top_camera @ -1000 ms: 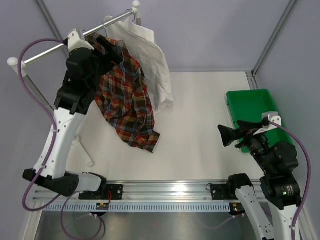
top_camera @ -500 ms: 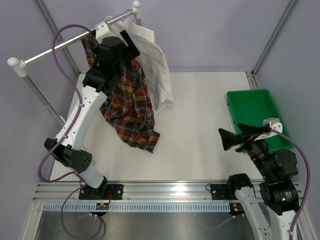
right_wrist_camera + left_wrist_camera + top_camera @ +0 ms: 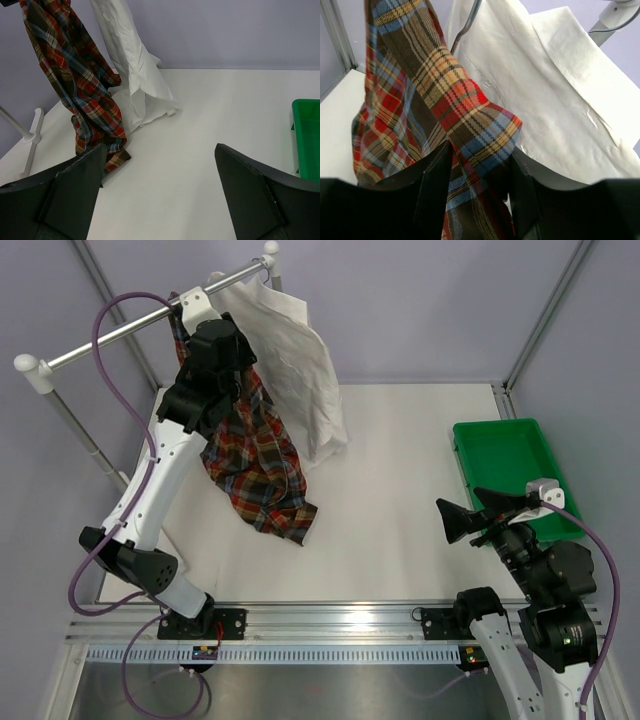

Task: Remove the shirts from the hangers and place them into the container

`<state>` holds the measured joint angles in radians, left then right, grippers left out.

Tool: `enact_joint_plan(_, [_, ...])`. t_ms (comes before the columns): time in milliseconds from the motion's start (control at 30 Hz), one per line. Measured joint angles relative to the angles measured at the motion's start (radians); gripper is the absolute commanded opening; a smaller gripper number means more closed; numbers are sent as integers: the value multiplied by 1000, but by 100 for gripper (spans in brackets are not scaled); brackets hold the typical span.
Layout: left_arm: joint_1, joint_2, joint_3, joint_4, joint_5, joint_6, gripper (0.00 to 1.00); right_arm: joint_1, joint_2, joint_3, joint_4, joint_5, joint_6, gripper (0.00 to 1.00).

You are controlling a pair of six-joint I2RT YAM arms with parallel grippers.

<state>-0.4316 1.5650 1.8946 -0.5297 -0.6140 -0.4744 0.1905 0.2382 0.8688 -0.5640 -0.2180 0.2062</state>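
Note:
The red-orange plaid shirt (image 3: 258,455) hangs from the rail, its hem bunched on the table. My left gripper (image 3: 236,375) is high up at its shoulder, and in the left wrist view the plaid cloth (image 3: 470,110) fills the gap between the closed-in fingers of that gripper (image 3: 480,150). The off-white shirt (image 3: 300,360) hangs just to the right; a thin hanger wire (image 3: 467,22) shows between the two shirts. The green container (image 3: 505,440) sits at the right edge. My right gripper (image 3: 466,508) hovers beside it, open and empty.
The silver rail (image 3: 110,335) runs diagonally across the back left on a stand whose white foot (image 3: 32,135) rests on the table. Metal frame posts (image 3: 545,315) stand at the back corners. The white tabletop (image 3: 400,470) lies between shirts and bin.
My left arm shifted a little at the plaid shirt's shoulder, and its jaws closed in on the fabric. The right arm barely moved.

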Motion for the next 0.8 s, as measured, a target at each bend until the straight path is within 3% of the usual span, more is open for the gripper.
enact_joint_plan(167, [0,-24,-6,-10,-4,15,41,4,-11,0,0,3,0,99])
enact_joint_plan(500, [0,-52,-6,-53,-25,45,20,6,-19,-5,0,18,0,99])
enact_joint_plan(633, [0,-67,-6,-79,-29,63,7,6,-29,-6,0,18,0,99])
enact_joint_plan(667, [0,-71,-6,-85,-29,68,0,6,-30,-6,0,18,0,100])
enact_joint_plan(800, [0,-91,-2,-119,-29,92,0,6,-35,-10,0,18,0,100])
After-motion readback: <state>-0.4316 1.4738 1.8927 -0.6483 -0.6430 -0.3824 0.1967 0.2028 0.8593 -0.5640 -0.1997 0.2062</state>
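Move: The plaid shirt's shoulder cloth already lies between my left fingers, about 1 cm ahead, level with them sideways and in height. Its hanger hook stands some 4 cm ahead, 1 cm left and 8 cm above. The white shirt hangs roughly 10 cm farther out, 11 cm to the right and 12 cm lower. From my right hand the plaid shoulder is about 29 cm ahead, 42 cm left and 9 cm higher. I close my left fingers from half open until they pinch the plaid shirt's shoulder cloth, drawing it as I go back towards my base and to the left, about 4.5 cm in all, away from the white shirt. The hand rises only about 1 cm, and its left side rolls up some 5 degrees. ##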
